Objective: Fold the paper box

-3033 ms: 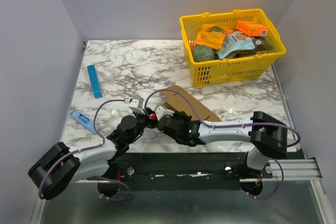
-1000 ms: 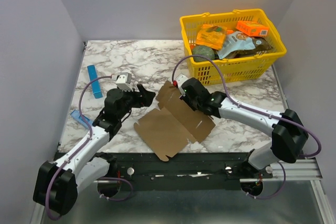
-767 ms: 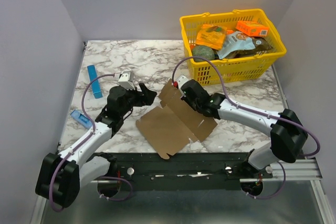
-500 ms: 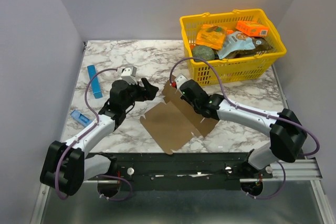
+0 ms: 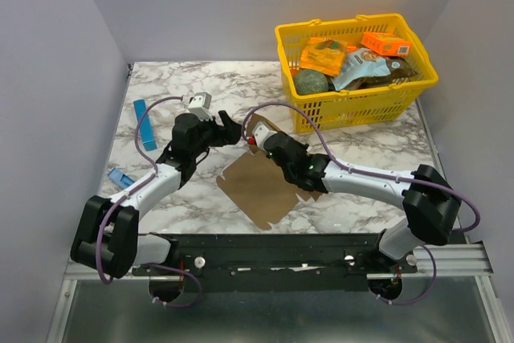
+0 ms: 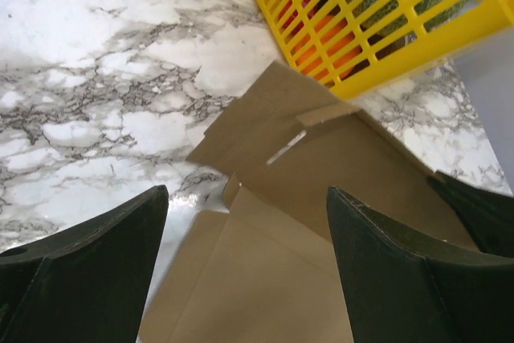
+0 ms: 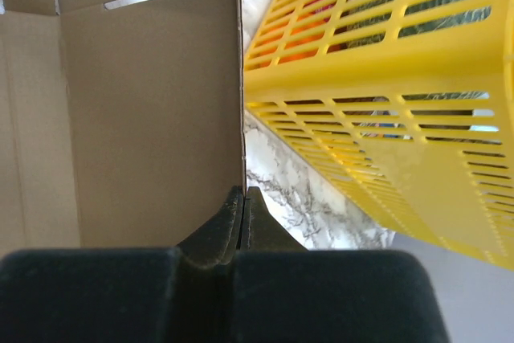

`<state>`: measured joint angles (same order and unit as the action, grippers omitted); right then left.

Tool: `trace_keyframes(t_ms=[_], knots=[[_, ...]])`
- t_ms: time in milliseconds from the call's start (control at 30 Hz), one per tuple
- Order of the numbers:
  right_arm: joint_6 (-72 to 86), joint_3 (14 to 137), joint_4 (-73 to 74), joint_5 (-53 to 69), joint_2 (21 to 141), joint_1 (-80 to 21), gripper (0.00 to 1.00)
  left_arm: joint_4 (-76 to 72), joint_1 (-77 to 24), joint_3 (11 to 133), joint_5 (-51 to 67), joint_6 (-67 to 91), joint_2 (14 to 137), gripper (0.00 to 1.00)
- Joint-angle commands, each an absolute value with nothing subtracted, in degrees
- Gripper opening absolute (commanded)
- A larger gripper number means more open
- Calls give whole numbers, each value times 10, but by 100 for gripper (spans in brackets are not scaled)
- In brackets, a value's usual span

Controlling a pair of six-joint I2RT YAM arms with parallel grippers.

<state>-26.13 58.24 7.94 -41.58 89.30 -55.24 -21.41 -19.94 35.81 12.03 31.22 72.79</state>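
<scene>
The paper box (image 5: 255, 188) is a flat brown die-cut sheet lying unfolded on the marble table (image 5: 201, 94), with one slotted panel raised at its far end. My right gripper (image 5: 260, 139) is shut on the edge of that raised panel; in the right wrist view the fingertips (image 7: 242, 195) pinch the thin edge of the paper box (image 7: 144, 110). My left gripper (image 5: 230, 129) hovers open just left of the raised flap. In the left wrist view its dark fingers (image 6: 96, 271) stand wide apart over the paper box (image 6: 321, 166) with nothing between them.
A yellow basket (image 5: 353, 106) filled with orange boxes and other packs stands at the back right, close behind the raised panel (image 7: 385, 78) (image 6: 361, 30). A thin blue strip (image 5: 144, 124) and a small blue item (image 5: 120, 177) lie at the left.
My left gripper has moved away from me, up to the raised flap. The right gripper has lifted the sheet's far panel slightly, still shut on it.
</scene>
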Motion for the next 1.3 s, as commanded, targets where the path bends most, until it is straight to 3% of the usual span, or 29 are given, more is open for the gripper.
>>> trace_keyframes(t_ms=[0, 267, 500, 667, 1267], knots=[[-310, 563, 12, -463, 901, -569, 1, -243, -193, 407, 114, 319, 755, 89], [-316, 553, 5, -455, 905, -572, 1, -280, -162, 496, 134, 382, 863, 87], [-327, 545, -20, -465, 912, -571, 1, -332, -164, 529, 223, 438, 961, 85], [-335, 544, -29, -467, 920, -571, 1, -390, -168, 509, 244, 454, 970, 86], [-337, 549, -33, -468, 933, -571, 1, -361, -185, 535, 296, 421, 1013, 84]])
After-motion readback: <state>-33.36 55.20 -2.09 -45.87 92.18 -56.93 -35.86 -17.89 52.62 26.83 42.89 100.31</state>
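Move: The raised wall's end flap lies some 6 cm to the left hand's right, about 4 cm ahead and 5 cm below. The wall edge pinched by the right gripper is roughly 18 cm right of the left hand and 3 cm back. The box's flat panel has its middle about 8 cm right, 15 cm back and 12 cm down. From the right hand, the end flap is about 13 cm to the left and 6 cm ahead. The right gripper keeps its pinch on the raised wall's edge, staying almost in place and tilting slightly. The open left hand heads for the end flap: it rises a little and reaches some 9 cm forward, then sinks about 3 cm and swings about 5 cm right across the flap's far side, rolling and turning clockwise 10 to 15 degrees. Its touch on the flap can't be made out. ##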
